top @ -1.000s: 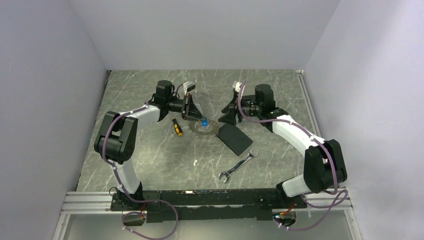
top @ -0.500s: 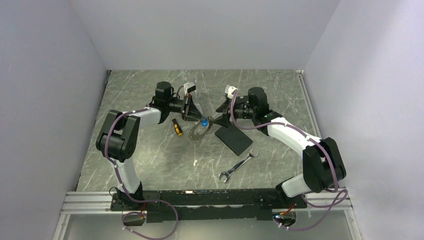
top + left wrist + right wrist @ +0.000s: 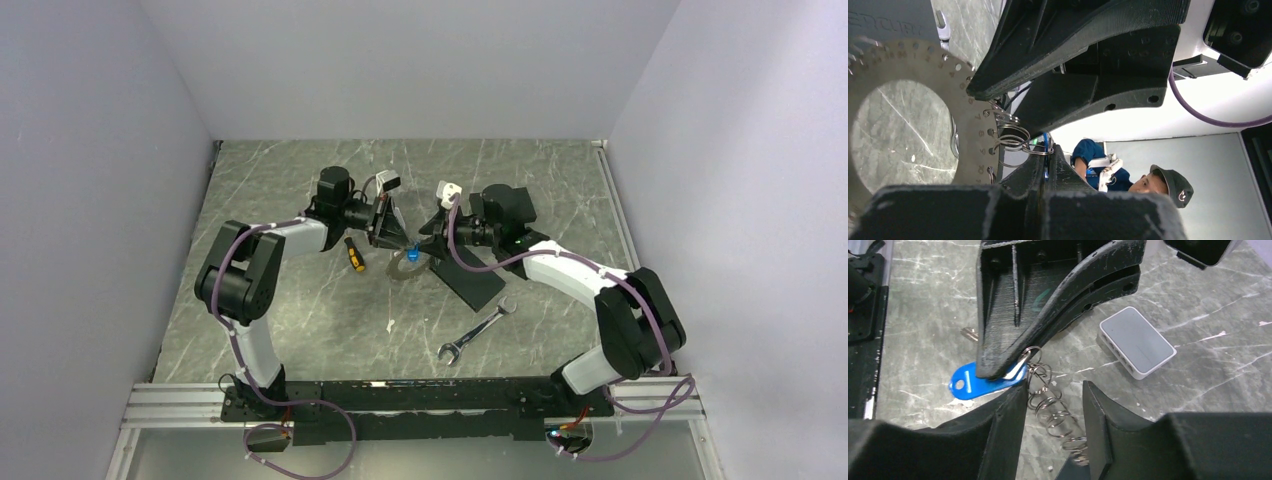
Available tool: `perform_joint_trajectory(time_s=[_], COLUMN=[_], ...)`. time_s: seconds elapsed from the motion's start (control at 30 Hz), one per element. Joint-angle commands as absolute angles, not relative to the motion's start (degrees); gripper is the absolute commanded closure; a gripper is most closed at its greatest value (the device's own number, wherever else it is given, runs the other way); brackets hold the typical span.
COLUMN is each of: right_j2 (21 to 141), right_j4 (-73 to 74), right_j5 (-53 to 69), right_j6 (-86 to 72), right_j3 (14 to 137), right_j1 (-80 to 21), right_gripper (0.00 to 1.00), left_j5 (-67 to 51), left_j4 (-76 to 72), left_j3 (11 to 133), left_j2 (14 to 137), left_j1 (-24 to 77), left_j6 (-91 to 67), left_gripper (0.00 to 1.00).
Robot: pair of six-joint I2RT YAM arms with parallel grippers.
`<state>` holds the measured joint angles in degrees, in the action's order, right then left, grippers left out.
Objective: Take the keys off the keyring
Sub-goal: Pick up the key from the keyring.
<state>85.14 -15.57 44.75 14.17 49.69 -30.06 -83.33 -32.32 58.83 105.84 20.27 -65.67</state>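
Note:
My left gripper point(image 3: 393, 237) is shut on the blue plastic tag point(image 3: 408, 243) and holds it well above the table. A short chain of thin wire rings point(image 3: 1054, 412) hangs from the blue tag point(image 3: 973, 383) down to the keyring point(image 3: 913, 112), a grey toothed disc rimmed with numbered holes point(image 3: 405, 266). My right gripper point(image 3: 1054, 390) faces the left one, open, its two fingers on either side of the wire rings with a gap on each side. In the left wrist view my left gripper point(image 3: 1048, 156) pinches the tag edge-on, and the right gripper's black body fills the top.
A black flat rectangle point(image 3: 470, 278) lies just right of the keyring, partly under my right gripper. A silver wrench point(image 3: 477, 329) lies nearer the arm bases. A yellow-and-black screwdriver point(image 3: 354, 254) lies left of the keyring. A small white box point(image 3: 1137, 341) sits behind the left gripper.
My right gripper has swung left from beside the black rectangle until its jaws straddle the ring chain. The left gripper has kept the tag at about the same height, holding the keyring up off the table.

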Motion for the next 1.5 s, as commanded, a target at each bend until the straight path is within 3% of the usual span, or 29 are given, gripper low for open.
perform_joint_trajectory(time_s=[0.0, 0.07, 0.27, 0.6, 1.47], right_j2=[85.4, 85.5, 84.7, 83.2, 82.1], right_j4=[-23.0, -23.1, -21.2, -18.8, -22.3], right_j5=[44.0, 44.4, 46.0, 46.1, 46.8], right_j6=[13.5, 13.9, 16.3, 18.1, 14.1], right_j3=[49.1, 48.8, 48.4, 47.8, 46.9], right_j1=[-30.2, -30.3, -30.3, -30.2, -28.9], right_gripper=[0.6, 0.73, 1.0, 1.0, 1.0], left_j5=[-86.3, -86.6, -87.2, -85.4, -83.7], left_j4=[-34.0, -34.8, -32.1, -18.8, -14.7], left_j3=[59.0, 59.2, 60.3, 61.6, 60.2], left_j2=[104.0, 104.0, 102.7, 100.4, 102.0], left_j1=[20.9, 20.9, 20.1, 14.8, 13.8], left_j6=[-64.6, -65.3, -63.3, -53.4, -49.5], left_gripper=[1.0, 1.0, 1.0, 1.0, 1.0])
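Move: The keyring's small loops hang between the two hands, about 1 cm to the left of the right hand and 1 cm below it, between its half-open fingers. The blue tag is about 2 cm back and 2 cm left of the right hand; the white box is some 7 cm left and 4 cm farther out, about 15 cm lower. From the left hand, which grips the tag's key, the loops are roughly 2 cm right and 1 cm below. The keyring's small loops are what the right fingers go for: the right hand stays nearly in place and snaps its half-open fingers fully shut. The left hand, still pinching the key and blue tag, first drifts slightly back, then draws them some 3.5 cm left, about 2 cm forward and slightly down, away from the right hand. ##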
